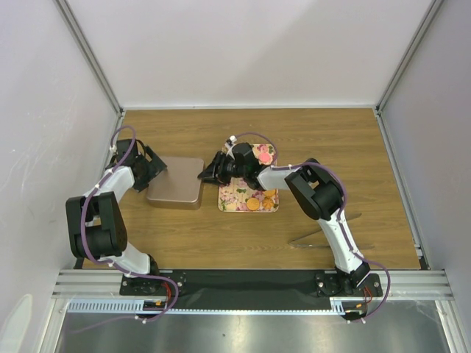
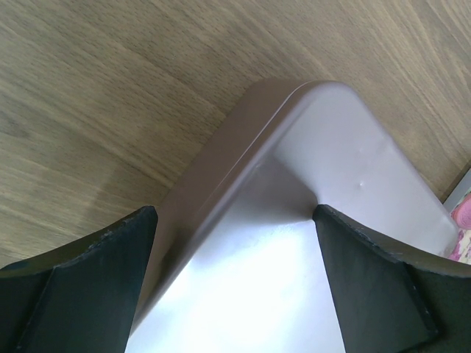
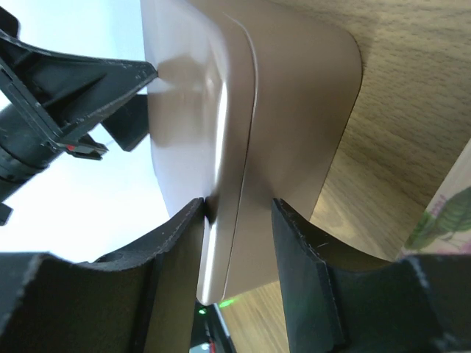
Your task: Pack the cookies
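Observation:
The cookies lie on the floral tray (image 1: 234,197): orange ones (image 1: 255,204) at its near right, a pink one (image 1: 264,156) at its far end; others are hidden by my right wrist. The bronze-brown tin (image 1: 175,191) lies flat left of the tray, closed side up. My left gripper (image 1: 151,170) is open wide astride the tin's far left corner (image 2: 294,140), one fingertip (image 2: 324,220) touching its top. My right gripper (image 1: 208,174) is closed over the tin's right edge (image 3: 243,184), one finger (image 3: 184,235) on top, the other against its side wall.
Wood table with white walls on three sides. A thin dark grey flat shape (image 1: 324,235) lies on the table beside my right arm's lower link. A corner of the tray shows in the right wrist view (image 3: 445,220).

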Available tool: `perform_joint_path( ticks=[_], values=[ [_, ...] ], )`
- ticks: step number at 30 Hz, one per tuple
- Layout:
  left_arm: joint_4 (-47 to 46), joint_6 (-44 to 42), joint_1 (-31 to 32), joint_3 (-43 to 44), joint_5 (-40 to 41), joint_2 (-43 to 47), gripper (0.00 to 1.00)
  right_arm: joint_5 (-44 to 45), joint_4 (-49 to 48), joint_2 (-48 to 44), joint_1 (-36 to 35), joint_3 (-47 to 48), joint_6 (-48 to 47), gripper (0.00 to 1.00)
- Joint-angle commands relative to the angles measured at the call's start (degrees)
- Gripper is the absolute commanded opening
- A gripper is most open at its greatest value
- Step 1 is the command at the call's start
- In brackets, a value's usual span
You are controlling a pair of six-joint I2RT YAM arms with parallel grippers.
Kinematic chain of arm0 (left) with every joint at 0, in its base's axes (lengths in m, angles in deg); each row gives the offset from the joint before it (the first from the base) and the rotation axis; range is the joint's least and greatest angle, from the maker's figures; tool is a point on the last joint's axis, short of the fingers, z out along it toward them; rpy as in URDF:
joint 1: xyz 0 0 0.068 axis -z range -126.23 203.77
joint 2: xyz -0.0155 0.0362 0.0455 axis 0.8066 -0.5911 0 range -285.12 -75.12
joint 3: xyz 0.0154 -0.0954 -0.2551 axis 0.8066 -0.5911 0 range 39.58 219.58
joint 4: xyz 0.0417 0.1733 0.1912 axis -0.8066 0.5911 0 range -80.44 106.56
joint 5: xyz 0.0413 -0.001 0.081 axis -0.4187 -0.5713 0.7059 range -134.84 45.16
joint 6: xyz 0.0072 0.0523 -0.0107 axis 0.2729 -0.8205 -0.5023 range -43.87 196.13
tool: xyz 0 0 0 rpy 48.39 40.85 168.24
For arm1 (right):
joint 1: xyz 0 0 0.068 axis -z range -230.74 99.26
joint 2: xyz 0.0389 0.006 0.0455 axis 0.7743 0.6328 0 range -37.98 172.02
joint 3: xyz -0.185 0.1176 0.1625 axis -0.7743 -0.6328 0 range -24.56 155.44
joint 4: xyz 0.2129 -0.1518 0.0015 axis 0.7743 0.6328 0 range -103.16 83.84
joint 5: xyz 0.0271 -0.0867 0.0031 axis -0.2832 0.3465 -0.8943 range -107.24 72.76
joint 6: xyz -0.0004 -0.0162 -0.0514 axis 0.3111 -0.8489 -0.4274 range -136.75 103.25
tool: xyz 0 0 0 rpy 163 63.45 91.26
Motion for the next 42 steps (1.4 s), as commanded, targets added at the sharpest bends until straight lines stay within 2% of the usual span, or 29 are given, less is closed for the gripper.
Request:
perform_joint_path(
  ticks=[1,11,15,18,23,27,30,34,39,42],
  values=[
    [0.94,0.63,0.27,-1.71,1.61,-1.80,0.95,4.54,9.96,-2.87,-1.17,1.80,-7.15,0.47],
    [0.32,0.37,-0.08,-2.15,0.28,-0.23,0.96,8.76,19.81,-4.81,-1.79,6.72,-15.41,0.52],
    [2.08,-1.30,-0.26,0.40,1.60,1.53,0.97,8.24,22.27,-5.16,-1.44,9.97,-17.61,0.59],
    [3.13,-2.27,-0.08,2.77,3.97,4.69,0.97,8.50,24.90,-5.42,-1.00,14.10,-20.85,0.65],
    [6.64,-3.94,0.01,8.39,6.61,8.12,0.97,7.62,29.30,-5.51,0.67,21.56,-22.97,0.68],
    [5.43,-4.73,1.23,9.89,6.26,14.62,0.97,9.02,33.25,-9.62,2.07,22.55,-24.90,0.70],
    [6.55,-6.57,6.06,12.17,6.79,19.46,0.97,11.74,35.98,-13.85,3.21,19.67,-27.36,0.72],
    [7.26,-9.73,15.46,14.20,4.42,24.73,0.98,14.82,36.34,-26.65,4.80,11.40,-28.86,0.73],
    [9.29,-15.08,24.59,13.59,2.83,31.41,0.98,25.53,39.23,-41.96,6.20,-0.98,-32.46,0.76],
    [9.73,-17.64,27.77,10.96,2.49,35.09,0.98,32.30,39.15,-53.12,6.64,-10.30,-34.04,0.81]
  ],
)
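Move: At opposite top edges of the lidded cookie box, both hands still stand. Its middle is about 8 cm right of the left hand, 2 cm back and 3 cm below; from the right hand it lies roughly 9 cm left, 2 cm back and 3 cm down. The floral tray's middle is some 14 cm right of the right hand, level fore-and-aft and 5 cm below; its near orange cookies lie about 16 cm right and 9 cm back. Lingering at the lid's edges for half a second, both hands then come free and rise fast. The left, still wide open, climbs some 25 cm, swings right above the box and draws back a little, its fingers tipping up. The right, tilting its fingers down and opening wider, goes up and slightly forward, then up, right and back over the tray, ending about 20 cm higher. ##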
